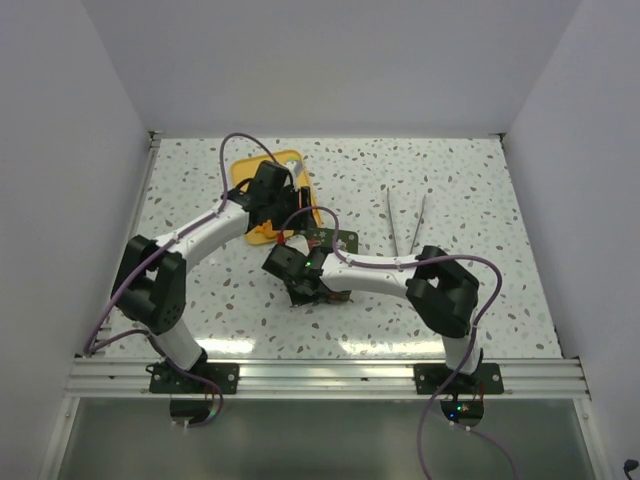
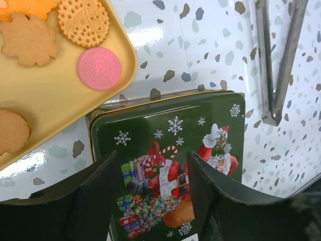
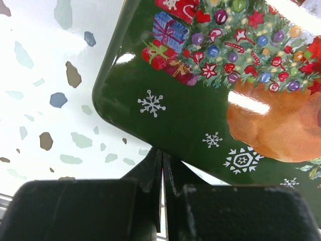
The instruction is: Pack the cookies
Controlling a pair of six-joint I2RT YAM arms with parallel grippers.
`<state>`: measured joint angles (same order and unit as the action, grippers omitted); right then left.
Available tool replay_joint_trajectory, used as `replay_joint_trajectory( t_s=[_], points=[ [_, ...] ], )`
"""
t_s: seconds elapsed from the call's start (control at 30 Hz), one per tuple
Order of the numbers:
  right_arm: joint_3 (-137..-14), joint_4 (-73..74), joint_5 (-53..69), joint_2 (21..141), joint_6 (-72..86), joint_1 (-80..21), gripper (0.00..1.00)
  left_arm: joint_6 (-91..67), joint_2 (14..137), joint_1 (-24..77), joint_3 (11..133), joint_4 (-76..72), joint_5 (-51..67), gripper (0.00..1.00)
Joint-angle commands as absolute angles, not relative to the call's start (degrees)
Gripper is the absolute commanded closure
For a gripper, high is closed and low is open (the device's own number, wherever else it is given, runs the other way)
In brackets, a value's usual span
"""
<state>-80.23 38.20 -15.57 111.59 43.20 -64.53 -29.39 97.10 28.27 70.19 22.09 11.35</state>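
Observation:
Cookies lie on a yellow tray (image 2: 60, 108): a pink round one (image 2: 99, 68), an orange-brown round one (image 2: 83, 21) and a flower-shaped brown one (image 2: 27, 39). Beside the tray sits a green tin (image 2: 165, 125) with a Santa picture on its closed lid. My left gripper (image 2: 153, 157) hangs open just above this lid, with nothing between its fingers. My right gripper (image 3: 163, 156) is shut, its tips at the edge of the tin lid (image 3: 200, 110). In the top view both grippers meet at the tin (image 1: 335, 241) beside the tray (image 1: 290, 160).
Metal tongs (image 2: 276, 60) lie on the speckled tabletop right of the tin, also seen as tongs (image 1: 405, 222) from above. White walls close the table on three sides. The right forearm crosses low over the tin.

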Motion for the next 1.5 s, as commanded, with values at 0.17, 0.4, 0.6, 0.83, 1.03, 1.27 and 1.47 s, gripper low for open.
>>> replay_joint_trajectory(
  t_s=[0.17,0.4,0.6,0.83,1.03,1.27,1.47],
  points=[
    [-80.4,36.2,-18.9,108.5,43.0,-63.4,1.00,-30.2,92.2,27.6,74.4,23.5,12.6,0.31],
    [-80.4,36.1,-19.1,108.3,42.3,-63.4,1.00,-30.7,89.3,26.2,74.6,25.0,11.3,0.29],
    [-80.2,36.3,-18.9,107.1,41.8,-63.7,0.89,-31.6,85.2,24.7,72.6,24.4,10.1,0.27],
    [-81.2,38.1,-19.9,105.6,41.8,-66.0,0.62,-31.7,82.4,23.1,71.4,25.8,9.5,0.26],
    [-83.4,42.7,-22.1,101.2,42.4,-69.9,0.54,-31.0,77.8,21.1,70.1,28.0,8.3,0.26],
    [-85.4,50.5,-26.3,89.6,42.7,-74.8,0.48,-28.3,66.8,19.8,67.6,32.3,0.2,0.23],
    [-78.6,57.6,-32.0,71.0,45.9,-75.9,0.31,-26.8,56.0,19.7,63.5,33.9,-12.0,0.07]
  ],
)
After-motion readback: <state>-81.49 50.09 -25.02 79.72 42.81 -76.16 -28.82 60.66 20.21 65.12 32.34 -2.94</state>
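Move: The closed cookie tin's middle is about 4 cm back, 3 cm right and 7 cm below the left hand, which is already clear of the lid. From that hand the cookie tray is some 10 cm ahead and 7 cm left, the tongs about 4 cm ahead and 23 cm right, both 10 cm down. From the right hand, low at the near edge, the tin's middle lies 8 cm ahead and 5 cm right, roughly level; the tray is 23 cm ahead, 6 cm left. Upward and away from the tin with both hands: the left climbs about 16 cm, opening wider, and swings some 12 cm left, its fingers tilting up and turning counter-clockwise. The right keeps its shut fingertips at the tin's near edge, then comes free, opens roughly two-thirds and rises 20 cm, drawing back and finally slightly right. ##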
